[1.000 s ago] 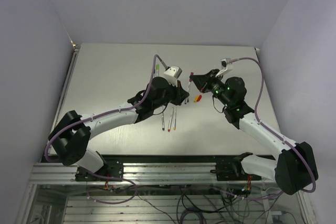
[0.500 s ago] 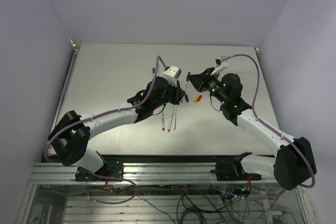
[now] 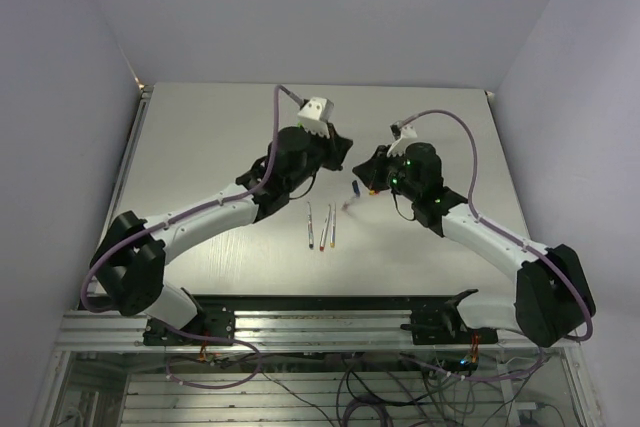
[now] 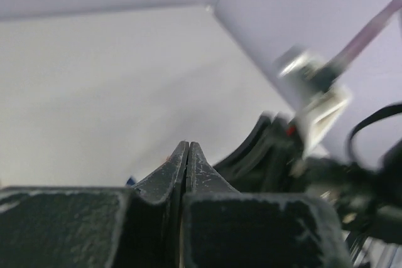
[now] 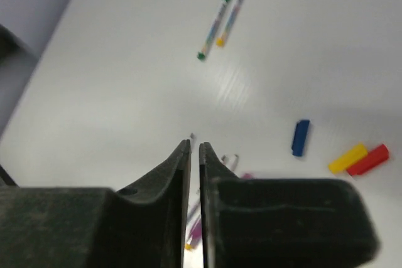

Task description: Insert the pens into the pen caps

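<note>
Three pens [image 3: 322,228] lie side by side on the table in front of the arms. A blurred pen [image 3: 348,205] shows just right of them, below the blue pen cap [image 3: 356,188]. In the right wrist view the blue cap [image 5: 301,137], a yellow cap [image 5: 348,157] and a red cap [image 5: 369,159] lie loose. Farther off lie two pens with green caps on them [image 5: 221,16]. My left gripper [image 3: 340,150] [image 4: 187,145] is shut and holds nothing. My right gripper [image 3: 363,182] [image 5: 193,145] is slightly open and empty above pens [image 5: 196,229] that its fingers partly hide.
The table's back edge meets the wall [image 3: 320,85]. The two arms' wrists stand close together over the middle of the table. The right arm's cable [image 3: 440,117] loops above its wrist.
The upright pen held between the two grippers is gone from them; a blurred pen now shows low by the blue cap. The left gripper pulled back and left, and the right gripper swung left and down.
</note>
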Robot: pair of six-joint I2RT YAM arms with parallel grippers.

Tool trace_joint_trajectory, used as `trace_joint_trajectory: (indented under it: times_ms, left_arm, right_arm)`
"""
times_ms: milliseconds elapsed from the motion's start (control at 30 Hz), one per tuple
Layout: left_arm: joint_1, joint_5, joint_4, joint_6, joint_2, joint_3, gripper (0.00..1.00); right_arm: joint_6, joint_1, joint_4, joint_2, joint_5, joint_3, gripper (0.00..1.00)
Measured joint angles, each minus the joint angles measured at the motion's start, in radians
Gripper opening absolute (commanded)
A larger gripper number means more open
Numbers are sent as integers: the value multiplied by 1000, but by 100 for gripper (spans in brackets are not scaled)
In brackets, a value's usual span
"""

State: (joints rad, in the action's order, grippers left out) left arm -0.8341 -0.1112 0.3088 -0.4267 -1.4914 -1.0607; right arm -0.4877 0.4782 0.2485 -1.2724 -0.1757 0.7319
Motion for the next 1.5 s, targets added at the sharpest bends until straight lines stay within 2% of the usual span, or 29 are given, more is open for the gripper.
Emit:
trace_joint_trajectory:
  times_ms: [33, 100, 267, 433, 600, 667, 800, 967, 1100, 1267, 1500]
  left_arm:
    - [2, -2, 23, 0, 0, -21, 7]
    - [1, -2, 46, 0, 0, -52, 7]
    - [-1, -13, 38, 0, -26, -60, 7]
    - [-1, -27, -2, 5, -79, -38, 7]
    - [-1, -3, -52, 74, -105, -37, 7]
    - [-1, -5, -84, 90, -105, -36, 7]
    - [0, -69, -152, 92, -83, -17, 12]
    - [4, -167, -232, 50, -31, 3, 19]
    - [13, -230, -266, 11, 7, 10, 26]
    - [29, -310, -330, -56, 53, 11, 40]
    - [70, -407, -437, -189, 160, 77, 50]
  right_arm:
    - [4, 5, -27, -4, 7, 0, 25]
    - [12, 8, -55, -2, 25, 0, 30]
    - [42, 8, -82, 53, 110, 51, 35]
    - [78, 8, -75, 141, 216, 110, 35]
    - [108, 8, -124, 176, 314, 122, 35]
    - [130, 8, -171, 175, 329, 122, 40]
    - [189, 9, -327, 160, 298, 126, 56]
    - [246, 54, -483, 168, 192, 124, 65]
    - [286, 109, -575, 175, 107, 130, 66]
    - [332, 217, -661, 151, 41, 154, 65]
    - [359, 440, -731, 15, 50, 200, 63]
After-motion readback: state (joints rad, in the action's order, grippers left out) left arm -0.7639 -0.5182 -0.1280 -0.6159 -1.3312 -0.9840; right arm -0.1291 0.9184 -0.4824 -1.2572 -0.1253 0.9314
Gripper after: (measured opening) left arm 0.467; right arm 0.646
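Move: The magenta-capped pen has just come loose from both hands and is in the air under the right hand, some 15 cm below and within a couple of centimetres ahead and left. From that hand, about 18 cm down, the blue cap lies 8 cm ahead and 2 to the right, the yellow pen 4 back and 4 left, the table's near edge 25 straight back. The loose pen is about 23 cm below the left hand, 1 ahead and 1 right. The empty right hand opens to about two thirds, hops up roughly 10 cm while edging right, then sweeps back about 17 cm, sinking and swinging left over the table towards the near edge, its fingers turning counter-clockwise and tipping some 30 degrees further down, with nothing touched at the end. The left hand, also empty, bobs up and sinks to about 6 cm below its start, then draws some 14 cm left, away from the right hand's side, turning about 30 degrees counter-clockwise to point forward and opening from nearly shut to about half. ##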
